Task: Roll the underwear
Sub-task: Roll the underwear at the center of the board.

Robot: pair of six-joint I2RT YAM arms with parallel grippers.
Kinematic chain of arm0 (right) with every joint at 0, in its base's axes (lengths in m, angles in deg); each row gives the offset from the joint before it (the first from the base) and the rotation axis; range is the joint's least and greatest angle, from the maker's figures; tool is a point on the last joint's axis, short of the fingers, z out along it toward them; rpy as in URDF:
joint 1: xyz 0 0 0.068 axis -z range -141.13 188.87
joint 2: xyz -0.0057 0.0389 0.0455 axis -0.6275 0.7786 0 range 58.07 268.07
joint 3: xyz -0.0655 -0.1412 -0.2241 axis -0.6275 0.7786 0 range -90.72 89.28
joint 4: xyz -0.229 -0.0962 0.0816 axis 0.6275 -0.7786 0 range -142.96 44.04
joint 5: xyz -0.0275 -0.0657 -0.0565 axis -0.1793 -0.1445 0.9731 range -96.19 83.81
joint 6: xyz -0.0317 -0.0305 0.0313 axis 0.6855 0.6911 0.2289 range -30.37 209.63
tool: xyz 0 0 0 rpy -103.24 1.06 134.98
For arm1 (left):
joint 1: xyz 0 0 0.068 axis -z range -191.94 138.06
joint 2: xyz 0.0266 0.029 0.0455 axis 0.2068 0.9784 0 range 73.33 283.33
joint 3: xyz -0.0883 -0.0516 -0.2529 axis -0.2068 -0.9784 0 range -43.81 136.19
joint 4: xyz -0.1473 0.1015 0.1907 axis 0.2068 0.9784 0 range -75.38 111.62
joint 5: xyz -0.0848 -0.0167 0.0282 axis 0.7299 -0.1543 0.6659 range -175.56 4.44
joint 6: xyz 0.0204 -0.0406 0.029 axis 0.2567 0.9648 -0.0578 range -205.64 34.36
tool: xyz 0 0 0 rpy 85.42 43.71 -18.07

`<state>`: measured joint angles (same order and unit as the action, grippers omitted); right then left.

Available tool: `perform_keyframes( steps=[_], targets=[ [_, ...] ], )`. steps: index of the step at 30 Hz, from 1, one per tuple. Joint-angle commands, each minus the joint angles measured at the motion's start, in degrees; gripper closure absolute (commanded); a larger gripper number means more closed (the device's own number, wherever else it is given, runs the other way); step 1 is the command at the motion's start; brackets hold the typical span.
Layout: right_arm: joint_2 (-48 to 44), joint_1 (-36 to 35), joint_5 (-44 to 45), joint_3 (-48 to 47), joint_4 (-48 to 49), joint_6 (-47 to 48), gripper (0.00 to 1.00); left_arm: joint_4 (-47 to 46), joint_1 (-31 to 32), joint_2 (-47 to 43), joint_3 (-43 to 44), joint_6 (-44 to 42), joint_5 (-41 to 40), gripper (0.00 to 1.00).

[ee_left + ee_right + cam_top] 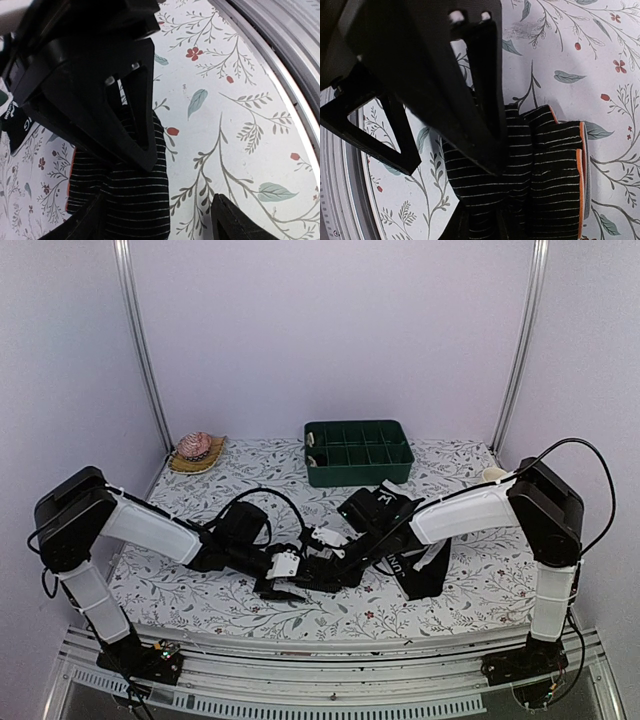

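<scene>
The striped underwear (318,575) lies bunched and partly rolled near the table's front middle, black with thin white stripes (130,200) and an orange edge (555,170). My right gripper (480,227) is slightly open at one end of it, reaching in from the right (325,562). My left gripper (160,225) stands open at the roll's other side (285,585); one finger is over the fabric and the other over bare cloth. A second black underwear (425,575) with white waistband lettering lies under the right arm.
A green compartment tray (358,452) stands at the back centre and a pink object on a straw mat (196,450) at the back left. The table's metal front rail (280,50) runs close to both grippers. A floral cloth (470,585) covers the table.
</scene>
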<state>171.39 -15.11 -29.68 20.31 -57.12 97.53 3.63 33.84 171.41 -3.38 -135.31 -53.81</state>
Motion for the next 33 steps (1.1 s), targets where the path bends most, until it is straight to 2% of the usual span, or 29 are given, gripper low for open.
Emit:
perform_keyframes(
  steps=[1,4,7,11,13,17,20,21,25,33],
  targets=[
    [2.6,0.45,-0.59,0.06,-3.43,-0.17,0.85,-3.92,1.09,2.32,-0.41,0.67,-5.13,0.27],
    [2.61,0.53,-0.61,0.06,-3.43,-0.01,0.85,-3.03,1.1,3.35,0.6,1.74,-5.29,0.35],
    [2.61,0.49,-0.26,0.06,-3.46,0.04,0.85,-1.2,1.15,4.37,2.15,3.14,-5.42,0.51],
    [2.61,0.48,-0.27,0.1,-3.63,0.25,0.84,-0.35,1.13,5.25,3.08,4.63,-5.85,0.53],
    [2.61,0.54,-0.33,0.08,-3.86,0.4,0.84,-0.19,1.14,5.63,3.27,4.83,-6.1,0.59],
    [2.1,0.55,-0.46,0.06,-3.96,0.58,0.84,2.29,1.12,6.68,4.52,4.85,-5.97,0.78],
    [1.49,0.7,-0.32,0.11,-4.13,0.54,0.82,5.88,0.85,7.7,6.42,5.27,-4.4,0.97],
    [1.1,0.81,-0.3,0.08,-4.09,0.49,0.77,7.5,0.67,8.12,7.33,5.43,-3.62,1.0],
    [-2.52,1.24,-0.17,1.34,-2.61,0.04,0.61,11.46,0.09,9.29,9.84,5.72,-1.49,1.0],
    [-10.68,5.36,-5.27,5.77,2.23,-2.83,0.39,13.43,-0.27,10.12,11.07,5.43,-0.1,1.0]
  ],
)
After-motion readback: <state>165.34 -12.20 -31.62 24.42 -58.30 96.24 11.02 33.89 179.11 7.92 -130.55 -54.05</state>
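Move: The half-rolled underwear's middle lies about 4 cm ahead of the open left hand, 5 cm to its right and 2 cm lower. From the right hand, which already pinches its near end, that middle is 2 cm ahead, 4 cm left and 1 cm down. The lettered black garment is some 8 cm ahead and 15 cm right of the right hand, 3 cm below. Left hand eases about 3 cm forward-right and pinches the underwear; right opens, backing 3 cm right and up. ##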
